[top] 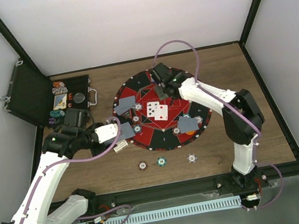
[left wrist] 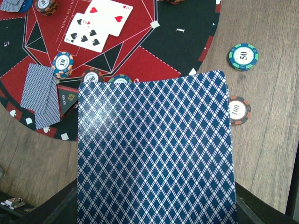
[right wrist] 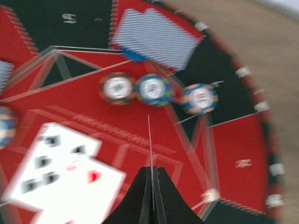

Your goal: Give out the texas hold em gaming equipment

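Observation:
A round red and black poker mat [top: 194, 104] lies mid-table. Two face-up cards [top: 156, 109] sit at its centre, with face-down blue-backed cards [top: 127, 104] left of them and another pair [top: 187, 124] at the near right. My left gripper [top: 117, 131] hovers at the mat's left edge, holding blue diamond-backed cards [left wrist: 154, 149] that hide its fingers. Above the mat's centre, my right gripper [right wrist: 153, 169] is shut on a single card [right wrist: 150, 140] seen edge-on. Three chips [right wrist: 153, 89] lie in a row ahead of it, below a face-down pair [right wrist: 154, 37].
An open black case [top: 33, 95] holding more chips stands at the far left. Three loose chips [top: 161, 161] lie on the wood near the mat's front edge; two of them are a teal 50 chip [left wrist: 243, 56] and a brown 100 chip [left wrist: 239, 110]. Other chips [top: 137, 118] rest on the mat.

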`<state>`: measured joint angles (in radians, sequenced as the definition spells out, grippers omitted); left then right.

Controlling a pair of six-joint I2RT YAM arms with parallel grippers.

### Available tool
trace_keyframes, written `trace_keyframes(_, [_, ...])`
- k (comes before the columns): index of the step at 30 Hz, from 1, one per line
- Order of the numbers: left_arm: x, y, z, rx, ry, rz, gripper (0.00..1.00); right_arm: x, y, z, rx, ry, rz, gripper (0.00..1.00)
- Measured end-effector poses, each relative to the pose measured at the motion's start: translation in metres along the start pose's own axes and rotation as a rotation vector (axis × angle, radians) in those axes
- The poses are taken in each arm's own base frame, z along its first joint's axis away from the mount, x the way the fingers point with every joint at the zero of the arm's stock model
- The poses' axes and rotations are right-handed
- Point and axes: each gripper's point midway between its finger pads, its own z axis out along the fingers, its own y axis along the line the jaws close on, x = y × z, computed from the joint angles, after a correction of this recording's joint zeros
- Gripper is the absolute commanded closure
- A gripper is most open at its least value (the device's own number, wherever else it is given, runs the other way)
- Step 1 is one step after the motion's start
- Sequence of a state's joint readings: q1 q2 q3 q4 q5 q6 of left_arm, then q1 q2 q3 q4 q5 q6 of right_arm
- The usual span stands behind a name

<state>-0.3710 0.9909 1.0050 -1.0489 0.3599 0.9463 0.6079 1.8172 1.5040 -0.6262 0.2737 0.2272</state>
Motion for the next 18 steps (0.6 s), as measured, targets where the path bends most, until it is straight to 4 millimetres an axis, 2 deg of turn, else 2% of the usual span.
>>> trace_keyframes(2, [0.001,0.000,0.001,0.001,0.001,-0.001,0.94,-0.001,-0.017,0.012,0.147,-0.038,-0.113,0.99])
trace_keyframes(4, [0.001,-0.001,0.002,0.002,0.002,-0.002,0.94,0.001,-0.024,0.019,0.262,-0.096,-0.254,0.99])
trace_keyframes(9, [0.005,-0.001,0.004,0.003,0.013,-0.006,0.94,0.026,-0.014,0.033,0.404,-0.183,-0.568,0.99])
trace_keyframes(14, [0.005,0.000,0.004,-0.004,0.017,-0.005,0.94,0.021,-0.008,0.038,0.449,-0.240,-0.648,0.99])
trace_keyframes(18, [0.005,0.001,0.004,-0.006,0.015,-0.004,0.94,0.038,-0.008,0.049,0.446,-0.211,-0.682,0.96])
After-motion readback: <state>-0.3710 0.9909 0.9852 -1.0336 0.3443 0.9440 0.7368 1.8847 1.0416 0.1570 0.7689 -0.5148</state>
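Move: Ahead and below lies the free red stretch of the card row where the right hand's card is headed: almost right under that hand, perhaps a centimetre to its left and 10 below. The heart card lies about 5 cm back and 7 left of the hand; the spade card some 2 back and 11 left. The green-blue chip is about 10 ahead and 3 left, the brown chip 8 ahead and 7 left. From the left hand, that stretch lies roughly 16 ahead, 30 right and 14 below. Lowering the single card still pinched edge-on in its shut fingers, the right hand sinks about 6 cm towards the card row beside the heart card, after first edging a couple of centimetres to the right. Meanwhile the wrist rolls and tips through some 45 degrees: its left side dips and the fingers swing up from steeply down to a flatter, forward-pointing slant. ##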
